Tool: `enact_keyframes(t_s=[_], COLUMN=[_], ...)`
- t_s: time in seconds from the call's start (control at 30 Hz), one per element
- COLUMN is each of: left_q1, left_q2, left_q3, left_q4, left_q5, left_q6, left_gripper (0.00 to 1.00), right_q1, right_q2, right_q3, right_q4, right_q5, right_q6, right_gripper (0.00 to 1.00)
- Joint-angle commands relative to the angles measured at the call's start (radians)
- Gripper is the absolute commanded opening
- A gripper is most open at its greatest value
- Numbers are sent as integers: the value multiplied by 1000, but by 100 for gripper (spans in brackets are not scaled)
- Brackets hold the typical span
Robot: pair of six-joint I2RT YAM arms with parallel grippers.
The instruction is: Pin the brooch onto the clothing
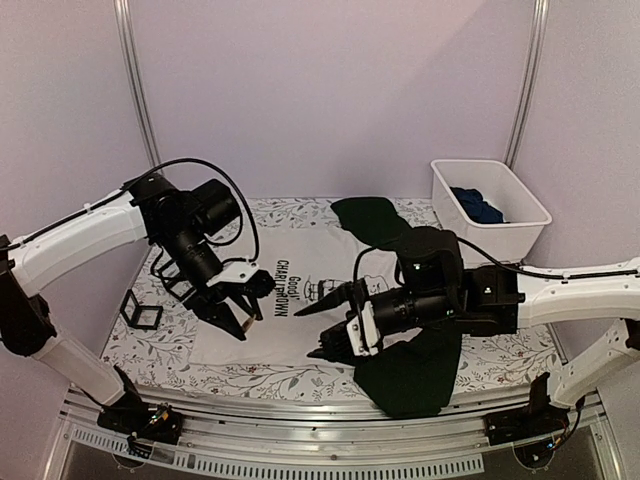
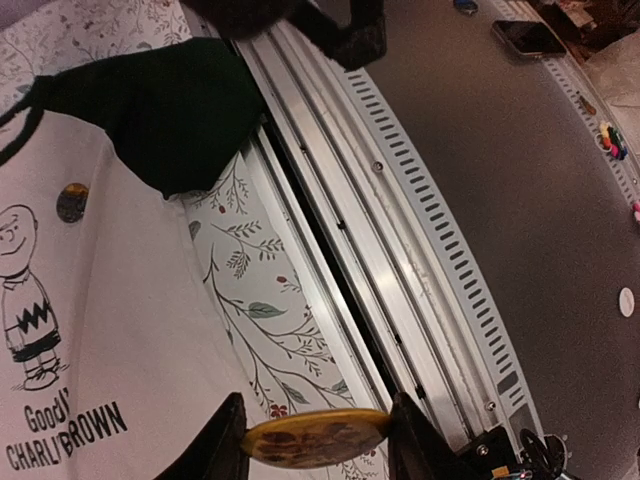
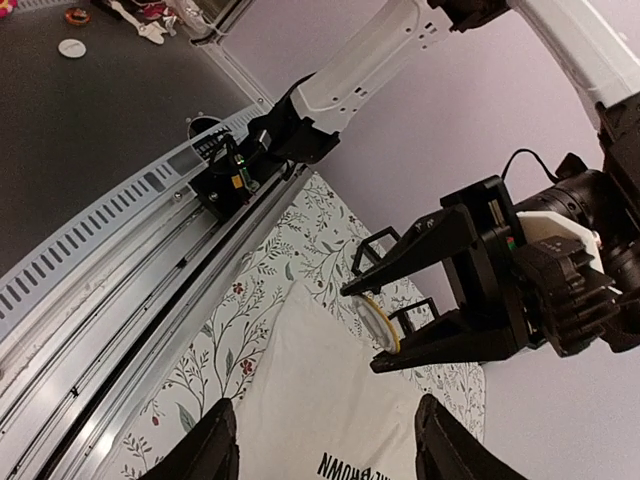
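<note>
The white T-shirt [image 1: 300,285] with dark sleeves and a "Charlie Brown" print lies flat on the flowered cloth; it also shows in the left wrist view [image 2: 120,330] and the right wrist view [image 3: 320,400]. My left gripper [image 1: 238,318] is shut on the round yellow-rimmed brooch [image 2: 315,437], held edge-on above the shirt's hem edge near the table's front rail. The brooch also shows in the right wrist view [image 3: 382,322]. My right gripper [image 1: 325,325] is open and empty, hovering above the shirt and facing the left gripper [image 3: 430,290].
A white bin [image 1: 520,215] at the back right holds a dark blue garment [image 1: 478,205]. A small black frame [image 1: 142,312] stands on the cloth at the left. A small round dark spot [image 2: 72,201] sits on the shirt near the sleeve [image 2: 150,110]. The metal rail [image 2: 400,260] runs along the front.
</note>
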Motion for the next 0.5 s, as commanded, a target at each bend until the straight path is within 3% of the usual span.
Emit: enact_keyframes(t_s=[0.0,0.33,0.47], left_q1=[-85,-176,-184], left_q2=[43,84,93], left_q3=[27,57,62], left_q4=[-155,-122,-115], left_q5=[26,-25,-30], left_q6=[11,-34,-37], left_gripper=[37,36,36], right_q1=[62,89,89], right_q2=[46,191,239], right_q3=[34,164,203], right_q4=[-33,-54,-87], right_q5=[111,187,183], right_q6=[-184,-218,-237], right_gripper=[57,43,33])
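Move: The left hand already holds the brooch in its fingertips, about 20 cm above the table. The right gripper it is being taken to is roughly 11 cm to its right, 3 cm back and 5 cm higher. The CHARLIE BROWN lettering lies some 20 cm ahead of the left hand, 3 cm right and 20 cm below. From the right hand, the brooch is about 11 cm left, 3 cm ahead and 5 cm below; the round disc on the shirt is some 17 cm ahead, 13 cm right and 26 cm below. The right hand goes about 5 cm left towards the brooch and ends some 2.5 cm lower, first drawing back a little and then coming forward again, while it rolls about 15 degrees about its fingers' line and its open fingers narrow from well open to about a third. The left hand keeps its pinch on the brooch and brings it back about 3.5 cm and 2.5 cm right to meet them, turning slightly clockwise and easing to a stop; whether the right fingers touch the brooch yet can't be seen. ##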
